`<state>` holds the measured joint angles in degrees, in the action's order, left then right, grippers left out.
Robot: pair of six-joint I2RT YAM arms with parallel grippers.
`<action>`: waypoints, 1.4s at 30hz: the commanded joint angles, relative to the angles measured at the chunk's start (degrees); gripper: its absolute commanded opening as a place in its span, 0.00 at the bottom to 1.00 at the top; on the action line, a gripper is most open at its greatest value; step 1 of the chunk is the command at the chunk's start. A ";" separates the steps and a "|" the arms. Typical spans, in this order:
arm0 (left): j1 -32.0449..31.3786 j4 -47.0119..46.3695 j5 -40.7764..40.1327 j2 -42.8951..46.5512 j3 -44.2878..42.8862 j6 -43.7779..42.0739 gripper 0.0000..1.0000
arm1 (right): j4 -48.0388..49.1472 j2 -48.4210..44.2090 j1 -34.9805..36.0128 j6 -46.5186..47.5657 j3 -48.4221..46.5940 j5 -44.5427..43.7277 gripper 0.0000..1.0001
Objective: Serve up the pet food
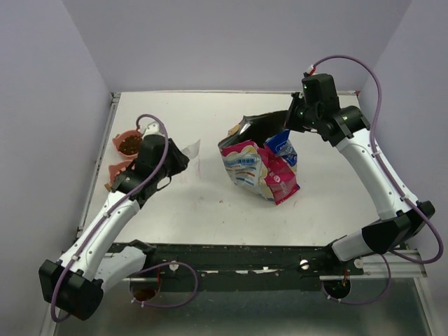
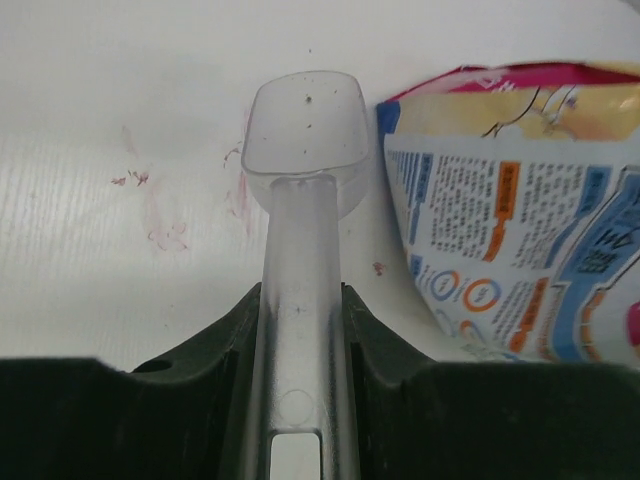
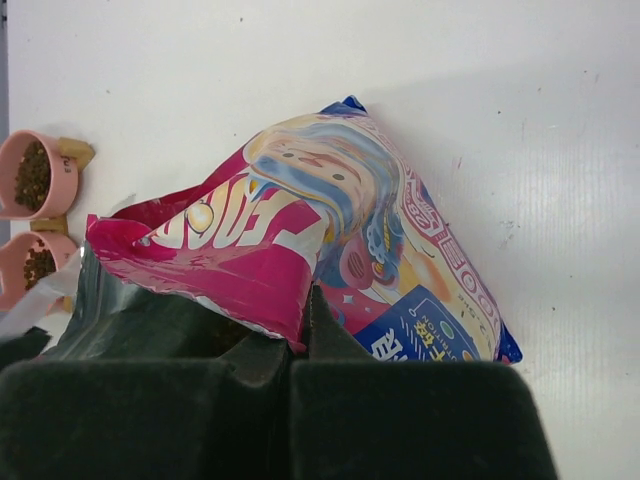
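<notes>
The pet food (image 3: pixel 32 174) shows as dark kibble in two pink bowls (image 1: pixel 129 143) at the table's left edge. The glossy pink, white and blue bag (image 1: pixel 259 168) stands mid-table with its dark mouth held open. My right gripper (image 3: pixel 308 300) is shut on the bag's pink rim (image 3: pixel 250 270), also seen at the bag's far side from above (image 1: pixel 288 120). My left gripper (image 2: pixel 300 310) is shut on the handle of a clear plastic scoop (image 2: pixel 300 130), which is empty save for a few crumbs. The scoop hovers over bare table just left of the bag (image 2: pixel 520 220).
The second bowl (image 3: pixel 30 265) lies close beside the first, and both sit left of my left wrist (image 1: pixel 157 157). Faint pink smears (image 2: pixel 150 210) mark the white tabletop. A raised rail (image 1: pixel 105 133) runs along the table's near side.
</notes>
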<state>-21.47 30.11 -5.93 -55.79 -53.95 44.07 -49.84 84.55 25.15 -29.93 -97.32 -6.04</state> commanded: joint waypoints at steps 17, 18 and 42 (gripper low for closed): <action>-8.76 -36.25 -5.06 -9.16 22.58 -13.32 0.00 | 1.50 -7.65 -1.06 -1.00 -3.41 -4.68 0.00; -8.85 -36.87 -4.27 -9.60 22.66 -12.96 0.00 | 1.24 -7.74 -1.06 -1.09 -3.40 -4.85 0.00; -8.67 -23.97 4.35 -11.72 21.09 -6.54 0.68 | 1.15 -9.06 -1.07 1.10 -1.56 -4.07 0.00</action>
<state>-30.13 1.34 -4.54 -69.52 -31.55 37.54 -57.14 80.53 24.62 -29.47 -97.21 -9.61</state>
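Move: The left hand holds the scoop; the bare table spot for it lies about 5 cm to its right, 2 cm ahead and 18 cm down. The pet food bag stands level, roughly 25 cm to its right; the near bowl is some 21 cm left and 3 ahead, the far bowl 19 left and 14 ahead. From the right hand, gripping the rim, the bag's middle lies about 5 cm left, 3 back and 13 below. Left lowers the scoop 15 cm, drifting 5 right, and releases it; right draws the bag right and back. ##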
